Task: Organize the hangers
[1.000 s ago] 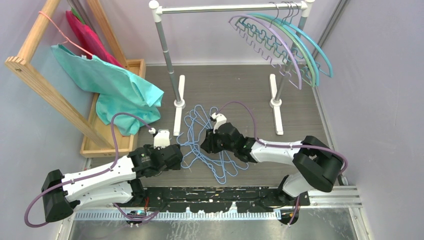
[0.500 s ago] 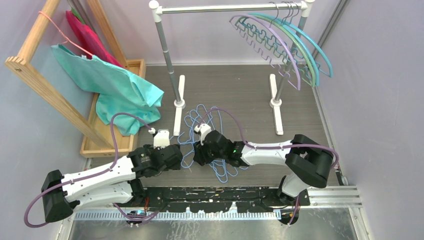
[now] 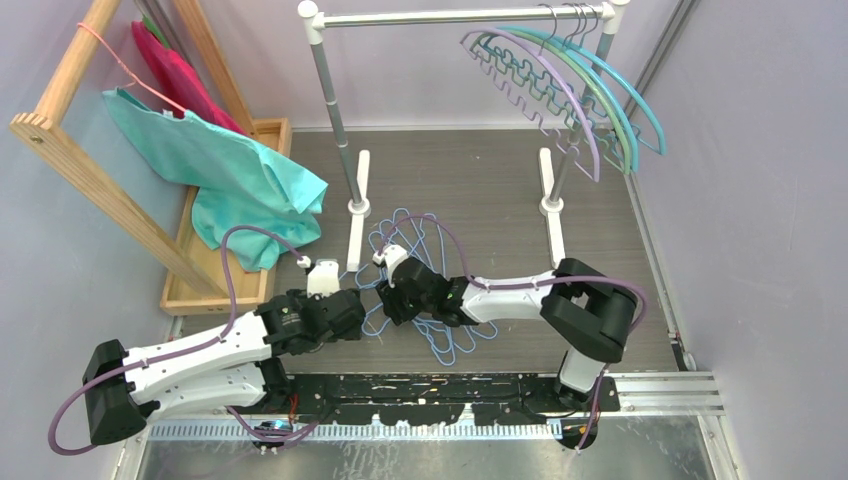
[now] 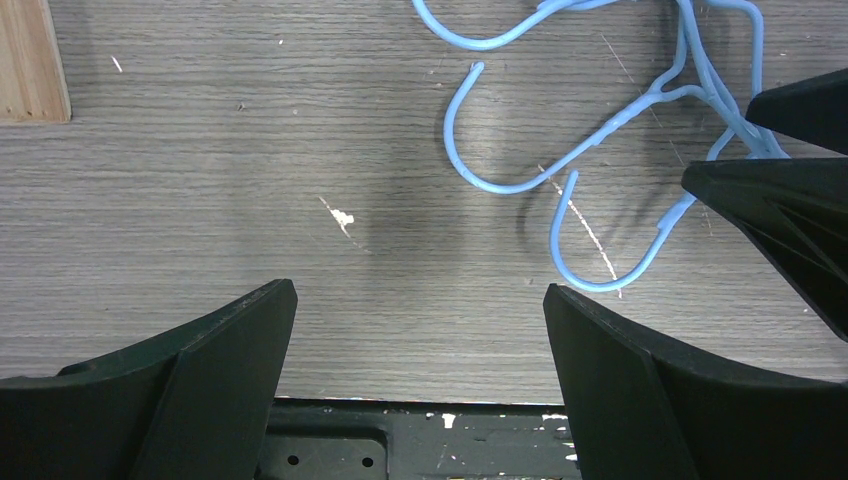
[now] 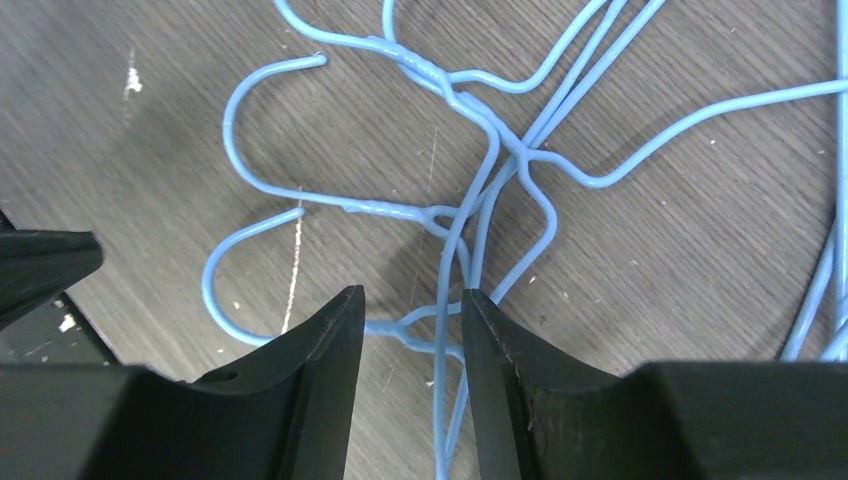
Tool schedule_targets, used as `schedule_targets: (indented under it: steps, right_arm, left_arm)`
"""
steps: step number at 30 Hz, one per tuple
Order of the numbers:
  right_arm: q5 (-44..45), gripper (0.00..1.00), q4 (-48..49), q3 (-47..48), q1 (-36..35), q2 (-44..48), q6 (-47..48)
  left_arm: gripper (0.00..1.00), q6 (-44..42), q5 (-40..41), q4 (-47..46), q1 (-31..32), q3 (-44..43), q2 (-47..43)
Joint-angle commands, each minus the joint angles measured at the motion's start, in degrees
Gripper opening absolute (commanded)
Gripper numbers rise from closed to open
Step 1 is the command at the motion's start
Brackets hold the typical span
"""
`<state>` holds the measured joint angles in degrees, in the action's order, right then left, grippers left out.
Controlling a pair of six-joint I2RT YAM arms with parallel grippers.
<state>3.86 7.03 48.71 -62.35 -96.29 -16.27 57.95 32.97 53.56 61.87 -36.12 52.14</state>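
Observation:
A tangle of light-blue wire hangers (image 3: 400, 226) lies on the table in front of the rail. My right gripper (image 3: 391, 300) is low over its left side, near the hooks. In the right wrist view the gripper (image 5: 413, 312) is narrowly open, its fingers straddling the twisted neck of one blue hanger (image 5: 480, 150) and a few crossing wires. My left gripper (image 3: 358, 312) is wide open and empty just left of the pile; in its view (image 4: 420, 340) two blue hooks (image 4: 560, 180) lie ahead. Several arched teal, green and purple hangers (image 3: 570, 90) hang on the rail (image 3: 450, 17).
The rail's white feet (image 3: 357, 210) (image 3: 552, 210) stand behind the pile. A wooden frame (image 3: 80, 150) at the left carries a pink hanger (image 3: 120, 60) with a teal garment (image 3: 250, 170) over a wooden tray (image 3: 275, 135). The right fingers (image 4: 780, 200) show in the left wrist view.
My right gripper has moved left and nearer across the blue pile, ending close beside the left gripper. The left arm has stayed still.

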Motion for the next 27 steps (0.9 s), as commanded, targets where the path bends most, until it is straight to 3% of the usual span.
schedule_targets:
  steps: [1, 7, 17, 27]
  right_arm:
    - [2.2, 0.46, 0.9, 3.7, 0.1, -2.5, 2.2]
    - [3.2, 0.41, 1.7, 4.3, 0.1, -4.9, 2.0]
    - [8.0, 0.02, 3.2, 0.8, 0.1, 6.3, -0.6]
    - [16.0, 0.01, 6.5, 1.3, 1.2, 21.7, -4.6]
  left_arm:
    - [0.98, 1.3, 1.4, -0.4, -0.1, 0.6, -1.1]
    - [0.98, 1.6, 1.1, -0.3, -0.1, 1.1, -2.0]
    - [0.98, 1.6, 1.3, -0.4, -0.1, 1.2, -2.2]
    - [0.98, 1.5, 1.9, 0.8, -0.2, 0.4, -3.0]
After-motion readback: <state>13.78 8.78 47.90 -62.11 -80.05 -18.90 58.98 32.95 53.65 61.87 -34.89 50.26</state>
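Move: The uppermost blue hanger's rod runs between the right gripper's half-open fingers, about 1 cm ahead, 1 cm left and 2 cm below. Of two other blue hooks, the near hook lies some 5 cm back and 5 cm left, the far hook roughly 2 cm ahead and 7 cm left; the near end of the left rack foot is about 8 cm ahead and 6 cm left, all slightly below. From the left hand, the rod is some 6 cm ahead, 11 cm right, 5 cm below. Ease the right gripper about 1 cm down and 1.5 cm forward over the uppermost blue hanger, then shut the fingers to pinch its rod. Once they have closed, lift the hanger quickly, some 12 cm up off the pile, drifting slightly forward and swinging the fingertips up roughly 20 degrees from their steep leftward slant. ##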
